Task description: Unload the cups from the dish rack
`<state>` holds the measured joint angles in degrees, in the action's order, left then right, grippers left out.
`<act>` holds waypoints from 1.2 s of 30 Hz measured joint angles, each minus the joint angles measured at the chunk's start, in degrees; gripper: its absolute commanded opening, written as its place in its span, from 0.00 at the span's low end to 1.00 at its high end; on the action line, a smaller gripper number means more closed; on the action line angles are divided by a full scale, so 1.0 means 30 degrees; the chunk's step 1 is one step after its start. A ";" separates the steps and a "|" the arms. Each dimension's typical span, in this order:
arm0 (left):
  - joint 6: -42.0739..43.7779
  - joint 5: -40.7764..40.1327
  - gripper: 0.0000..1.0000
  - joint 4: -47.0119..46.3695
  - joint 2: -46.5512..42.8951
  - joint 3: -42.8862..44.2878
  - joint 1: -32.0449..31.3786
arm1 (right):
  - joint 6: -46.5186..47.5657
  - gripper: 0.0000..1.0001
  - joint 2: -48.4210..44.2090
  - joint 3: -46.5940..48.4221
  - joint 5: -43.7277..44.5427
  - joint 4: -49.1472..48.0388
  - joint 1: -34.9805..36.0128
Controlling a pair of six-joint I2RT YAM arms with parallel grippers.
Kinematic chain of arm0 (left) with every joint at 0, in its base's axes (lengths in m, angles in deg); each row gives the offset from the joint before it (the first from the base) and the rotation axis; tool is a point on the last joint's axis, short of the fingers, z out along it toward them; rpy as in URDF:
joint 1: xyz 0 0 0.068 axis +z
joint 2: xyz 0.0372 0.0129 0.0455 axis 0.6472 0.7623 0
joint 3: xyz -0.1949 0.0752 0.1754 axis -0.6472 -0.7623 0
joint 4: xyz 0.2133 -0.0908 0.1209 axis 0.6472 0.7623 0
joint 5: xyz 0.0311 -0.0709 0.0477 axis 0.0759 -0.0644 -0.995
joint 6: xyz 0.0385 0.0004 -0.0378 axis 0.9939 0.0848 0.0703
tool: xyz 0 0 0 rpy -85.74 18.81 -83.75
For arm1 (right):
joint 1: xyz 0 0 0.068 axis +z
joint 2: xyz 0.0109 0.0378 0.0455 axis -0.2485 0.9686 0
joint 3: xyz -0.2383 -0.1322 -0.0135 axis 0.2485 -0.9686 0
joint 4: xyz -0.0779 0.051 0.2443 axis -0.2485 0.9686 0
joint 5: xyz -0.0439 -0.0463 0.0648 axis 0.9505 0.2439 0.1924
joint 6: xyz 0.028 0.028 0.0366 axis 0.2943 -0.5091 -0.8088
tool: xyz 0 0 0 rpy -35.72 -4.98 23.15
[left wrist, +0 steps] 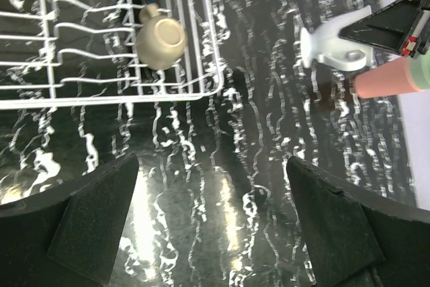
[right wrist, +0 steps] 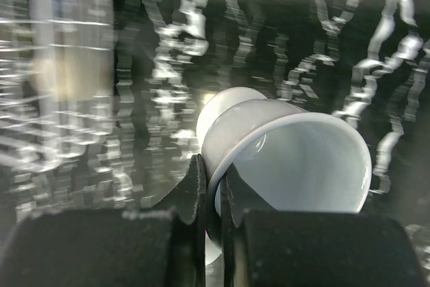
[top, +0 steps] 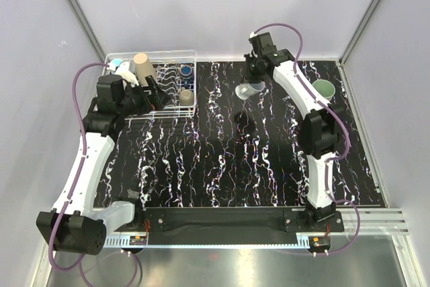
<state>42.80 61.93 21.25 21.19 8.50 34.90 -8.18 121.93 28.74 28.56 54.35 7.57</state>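
Observation:
The white wire dish rack stands at the table's back left. In it are a tan tumbler, a cyan cup, a navy cup and a beige mug. My left gripper hovers at the rack's front edge. In the left wrist view it is wide open and empty above bare table, with the beige mug ahead inside the rack. My right gripper is shut on the rim of a pale cup, one finger inside it. The pale cup hangs tilted over mid-table.
A green cup stands on the black marbled table at the back right, next to the right arm. In the left wrist view a pinkish tumbler shows at the right edge. The right wrist view is blurred, with the rack at its left.

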 measured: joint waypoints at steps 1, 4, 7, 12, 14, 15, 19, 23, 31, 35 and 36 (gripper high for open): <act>0.0102 -0.0175 0.99 0.0036 0.0000 -0.0095 0.0000 | 0.0350 0.00 0.0495 0.0474 0.0546 0.0561 0.0000; 0.0182 -0.0532 0.99 0.0131 0.0000 -0.0466 0.0000 | 0.1180 0.00 0.2018 0.1625 0.1741 0.1668 -0.0015; 0.0182 -0.0787 0.99 0.0270 0.0000 -0.0619 0.0000 | 0.1851 0.00 0.3104 0.1902 0.2543 0.2310 -0.0015; 0.0204 -0.1093 0.99 0.0248 -0.0029 -0.0619 -0.0007 | 0.2594 0.00 0.4167 0.1945 0.3249 0.3075 -0.0015; 0.0262 -0.1209 0.99 0.0248 -0.0029 -0.0619 -0.0007 | 0.2776 0.01 0.4167 0.2004 0.3279 0.3096 0.0007; 0.0291 -0.1260 0.99 0.0240 -0.0029 -0.0619 -0.0007 | 0.2834 0.03 0.4189 0.2004 0.3300 0.3104 0.0007; 0.0437 -0.1494 0.99 0.0248 -0.0029 -0.0627 -0.0007 | 0.2907 0.13 0.4218 0.2004 0.3286 0.3133 0.0029; 0.0532 -0.1719 0.99 0.0248 -0.0036 -0.0627 -0.0007 | 0.2914 0.18 0.4262 0.2004 0.3235 0.3126 0.0044; 0.0619 -0.2084 0.99 0.0262 -0.0036 -0.0627 -0.0015 | 0.2856 0.30 0.4306 0.2841 0.3089 0.3322 0.0058; 0.0612 -0.2288 0.99 0.0270 -0.0073 -0.0627 -0.0015 | 0.2820 0.34 0.4269 0.3606 0.3053 0.3337 0.0058; 0.0612 -0.2339 0.99 0.0270 -0.0080 -0.0619 -0.0015 | 0.2812 0.35 0.4204 0.3650 0.3024 0.3337 0.0058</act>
<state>44.63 54.91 22.06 20.95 6.64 34.86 0.26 134.54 39.69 37.63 64.36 7.74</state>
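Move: The right hand holds the white mug by its rim; its place is bare table about 18 cm below, 5 cm right and 1 cm ahead. From this hand, the nested green and salmon cups stand some 28 cm right and 3 cm ahead, the small beige mug in the rack about 18 cm left and 1 cm ahead. From the left hand, the bare table spot lies roughly 34 cm right, 15 cm ahead and 27 cm down. Right hand lowers the white mug 10 cm and rightward onto the table, opens, then rises about 3 cm. ##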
